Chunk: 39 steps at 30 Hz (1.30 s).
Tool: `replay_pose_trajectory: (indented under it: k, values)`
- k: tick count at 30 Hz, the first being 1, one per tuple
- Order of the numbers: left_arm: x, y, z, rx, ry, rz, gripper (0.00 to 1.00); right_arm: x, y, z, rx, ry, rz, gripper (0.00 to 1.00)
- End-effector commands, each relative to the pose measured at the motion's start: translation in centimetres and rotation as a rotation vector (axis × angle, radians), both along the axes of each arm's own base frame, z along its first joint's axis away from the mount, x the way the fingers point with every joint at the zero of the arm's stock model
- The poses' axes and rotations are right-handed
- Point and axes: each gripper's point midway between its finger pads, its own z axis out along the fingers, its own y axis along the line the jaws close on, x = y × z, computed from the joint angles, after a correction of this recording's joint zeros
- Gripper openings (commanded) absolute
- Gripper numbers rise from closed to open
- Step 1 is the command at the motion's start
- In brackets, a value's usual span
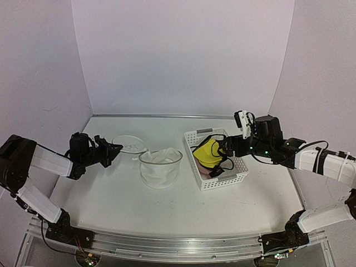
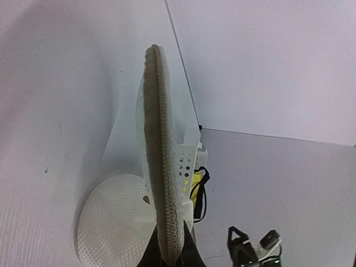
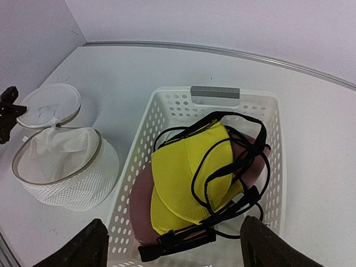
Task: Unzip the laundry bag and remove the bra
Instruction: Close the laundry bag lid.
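Observation:
The laundry bag (image 1: 160,167) stands open and upright in the middle of the table, and its round lid (image 1: 129,144) is flipped out to the left. My left gripper (image 1: 115,149) is shut on the lid's rim, seen edge-on in the left wrist view (image 2: 158,156), where the gripper (image 2: 169,247) pinches it. The yellow bra (image 1: 209,153) with black straps lies in the white lattice basket (image 1: 240,177). My right gripper (image 1: 225,151) hovers open over it. In the right wrist view the bra (image 3: 189,183) lies between and beyond the spread fingers (image 3: 78,247). The gripper (image 3: 172,253) holds nothing.
The basket's rim with its grey handle (image 3: 215,92) stands right of the bag (image 3: 64,164). The lid (image 3: 49,104) and my left gripper's tips (image 3: 8,105) show at the far left. White walls close the back and both sides.

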Motion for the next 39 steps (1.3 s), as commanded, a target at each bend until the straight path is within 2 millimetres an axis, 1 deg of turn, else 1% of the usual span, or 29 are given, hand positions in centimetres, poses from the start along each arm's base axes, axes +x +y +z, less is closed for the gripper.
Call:
replay_pose_trajectory:
  k: [1,3,5,7,8,10,13,16,20,24,28,32,36,39]
  values:
    - [1.1,1.6,4.8,0.209,-0.205,0.036,0.0,0.6,2.0,3.8,0.069,-0.088,0.082,0.83]
    - [0.9,2.5,5.9,0.301,-0.247,0.062,0.0,0.6,2.3,3.8,0.072,-0.088,0.094,0.83]
    - [0.9,2.9,7.9,0.364,-0.321,0.061,0.0,0.7,2.7,3.8,0.077,-0.085,0.111,0.83]
    - [0.6,2.6,10.1,0.404,-0.412,0.036,0.0,0.7,3.1,3.7,0.082,-0.076,0.129,0.82]
    - [0.4,2.4,11.0,0.423,-0.457,0.021,0.0,0.8,3.4,4.2,0.097,-0.093,0.138,0.82]
    - [0.1,2.2,12.7,0.469,-0.545,-0.001,0.0,0.9,3.8,4.4,0.109,-0.098,0.155,0.82]
    - [-0.3,2.1,14.1,0.538,-0.611,-0.02,0.0,0.9,4.5,4.7,0.127,-0.095,0.18,0.82]
    - [-0.2,1.9,14.2,0.658,-0.613,-0.018,0.0,0.8,4.9,5.2,0.14,-0.106,0.197,0.82]
    - [0.1,1.5,13.8,0.912,-0.568,0.022,0.0,0.7,5.2,5.3,0.145,-0.111,0.209,0.82]
    - [0.6,2.3,12.9,1.003,-0.508,0.044,0.0,0.6,5.3,5.3,0.152,-0.111,0.214,0.82]
    - [0.7,2.0,12.8,1.092,-0.496,0.048,0.0,0.5,5.4,5.5,0.155,-0.115,0.218,0.82]
    - [0.7,1.1,13.1,1.256,-0.494,0.047,0.0,0.5,5.4,5.3,0.152,-0.116,0.223,0.82]
    - [0.4,-0.4,13.5,1.402,-0.524,0.026,0.0,0.6,5.5,5.1,0.152,-0.115,0.225,0.82]
    - [0.1,-1.4,13.3,1.511,-0.55,-0.013,0.0,0.5,5.4,5.0,0.149,-0.117,0.225,0.82]
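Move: The left hand already pinches the lid's outer rim; the lid's middle lies about 5 cm to its right and 3 cm ahead. The open laundry bag stands roughly 14 cm to that hand's right, 5 cm back and 6 cm lower, with the basket some 35 cm right, 2 cm back and 9 cm below the hand. From the right hand, the bag is about 23 cm left, nearly level fore and aft, and 13 cm lower. Left hand, still pinching the lid, rises about 11 cm, rolling left-side-up some 75 degrees; right hand drifts left. ##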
